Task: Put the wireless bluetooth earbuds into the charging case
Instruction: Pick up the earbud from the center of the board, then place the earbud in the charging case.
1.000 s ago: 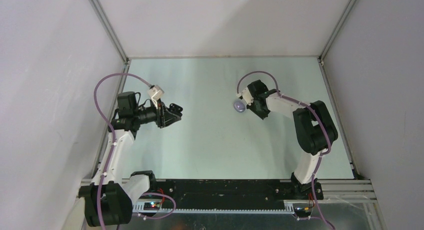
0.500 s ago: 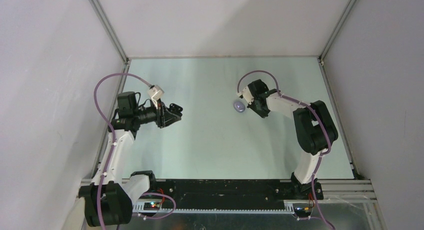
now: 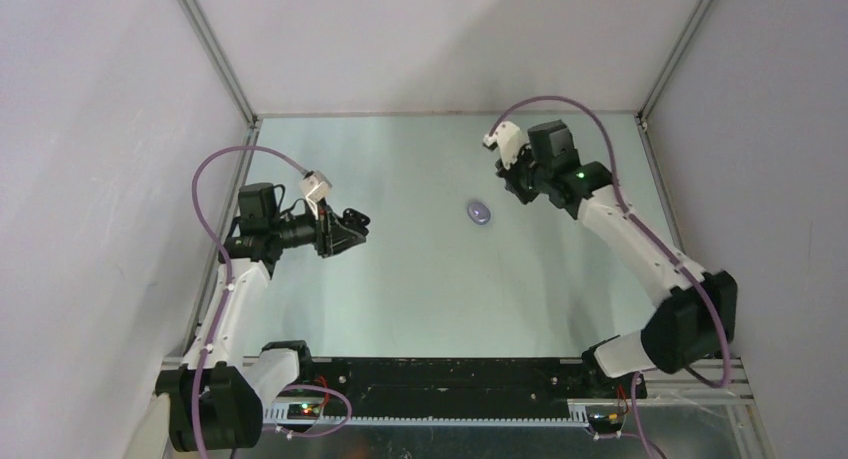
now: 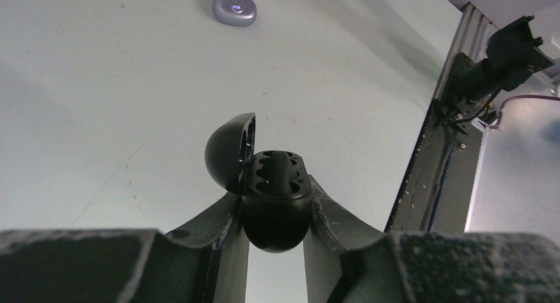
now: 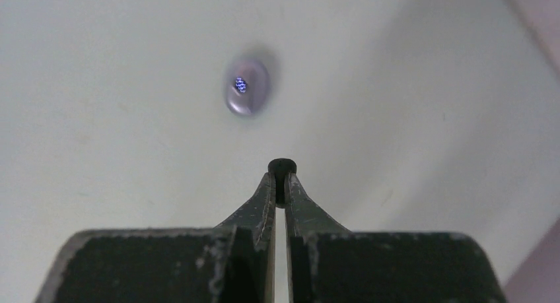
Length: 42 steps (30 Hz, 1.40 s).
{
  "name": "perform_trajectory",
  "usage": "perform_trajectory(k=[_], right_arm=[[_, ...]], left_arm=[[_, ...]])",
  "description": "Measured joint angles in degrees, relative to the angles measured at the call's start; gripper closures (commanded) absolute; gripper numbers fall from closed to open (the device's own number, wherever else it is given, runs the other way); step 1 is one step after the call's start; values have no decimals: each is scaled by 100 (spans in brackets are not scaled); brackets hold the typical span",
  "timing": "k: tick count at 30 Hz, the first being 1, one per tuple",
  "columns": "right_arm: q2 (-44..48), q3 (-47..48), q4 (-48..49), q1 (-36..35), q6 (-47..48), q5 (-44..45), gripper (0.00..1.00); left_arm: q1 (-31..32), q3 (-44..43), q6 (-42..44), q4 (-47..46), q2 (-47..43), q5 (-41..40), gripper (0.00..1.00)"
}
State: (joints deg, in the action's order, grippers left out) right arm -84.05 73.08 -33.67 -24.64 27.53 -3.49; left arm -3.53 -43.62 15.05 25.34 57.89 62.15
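Note:
My left gripper (image 3: 350, 226) is shut on a black charging case (image 4: 276, 217), held off the table. Its lid (image 4: 229, 148) stands open and its sockets face the camera. My right gripper (image 5: 282, 179) is shut on a tiny glossy black earbud (image 5: 282, 166) that sticks out past the fingertips. In the top view that gripper (image 3: 510, 182) hangs above the table's back right. A pale purple case (image 3: 480, 213) lies closed on the table between the arms, apart from both grippers. The same purple case (image 5: 246, 85) shows ahead of the right fingers. No pale purple earbuds are in view.
Metal frame rails (image 3: 215, 54) and pale walls close in the green table (image 3: 420, 279) on three sides. A side rail (image 4: 441, 138) shows at the right of the left wrist view. Purple cables loop over both arms.
My right gripper has closed on the black earbud, and its arm has risen and swung back, away from the purple case. My left arm has barely moved.

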Motion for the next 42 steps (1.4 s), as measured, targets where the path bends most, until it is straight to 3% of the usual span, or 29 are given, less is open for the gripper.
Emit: perform_trajectory(k=[11, 19, 27, 42], right_arm=[[1001, 533, 876, -603, -1209, -3261, 99], [645, 1274, 1517, -1021, -2474, -4859, 99], [562, 994, 2175, -1239, -3110, -5464, 99], [562, 299, 2457, -1502, -3012, -5480, 99]], left_arm=[[136, -654, 31, 101, -2, 608, 81], [1303, -1060, -426, -415, 55, 726, 81], [2024, -1043, -1652, -1502, 575, 732, 81], [2168, -470, -2671, -2798, 417, 1023, 82]])
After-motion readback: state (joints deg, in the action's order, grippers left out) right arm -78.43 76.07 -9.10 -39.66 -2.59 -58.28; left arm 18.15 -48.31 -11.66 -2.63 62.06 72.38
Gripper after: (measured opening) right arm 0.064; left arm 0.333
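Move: The black earbud is already pinched in my right fingers. The open black charging case it goes to, in my left hand, lies about 31 cm to the left of my right hand, some 10 cm back and roughly level. A purple case sits on the board about 7 cm ahead of my right hand, 5 cm left and 16 cm below. From my left hand, that earbud is about 31 cm to the right, 10 cm ahead, roughly level. I swing the earbud in my right hand left, back and up towards the open case, nearly 20 cm each way, dipping about 5 cm after the top, while the wrist rolls and turns counter-clockwise until the fingers point left. My left hand carries the case right some 10 cm, up and a little back to meet it, turning about 25 degrees clockwise. Both grips stay shut. ##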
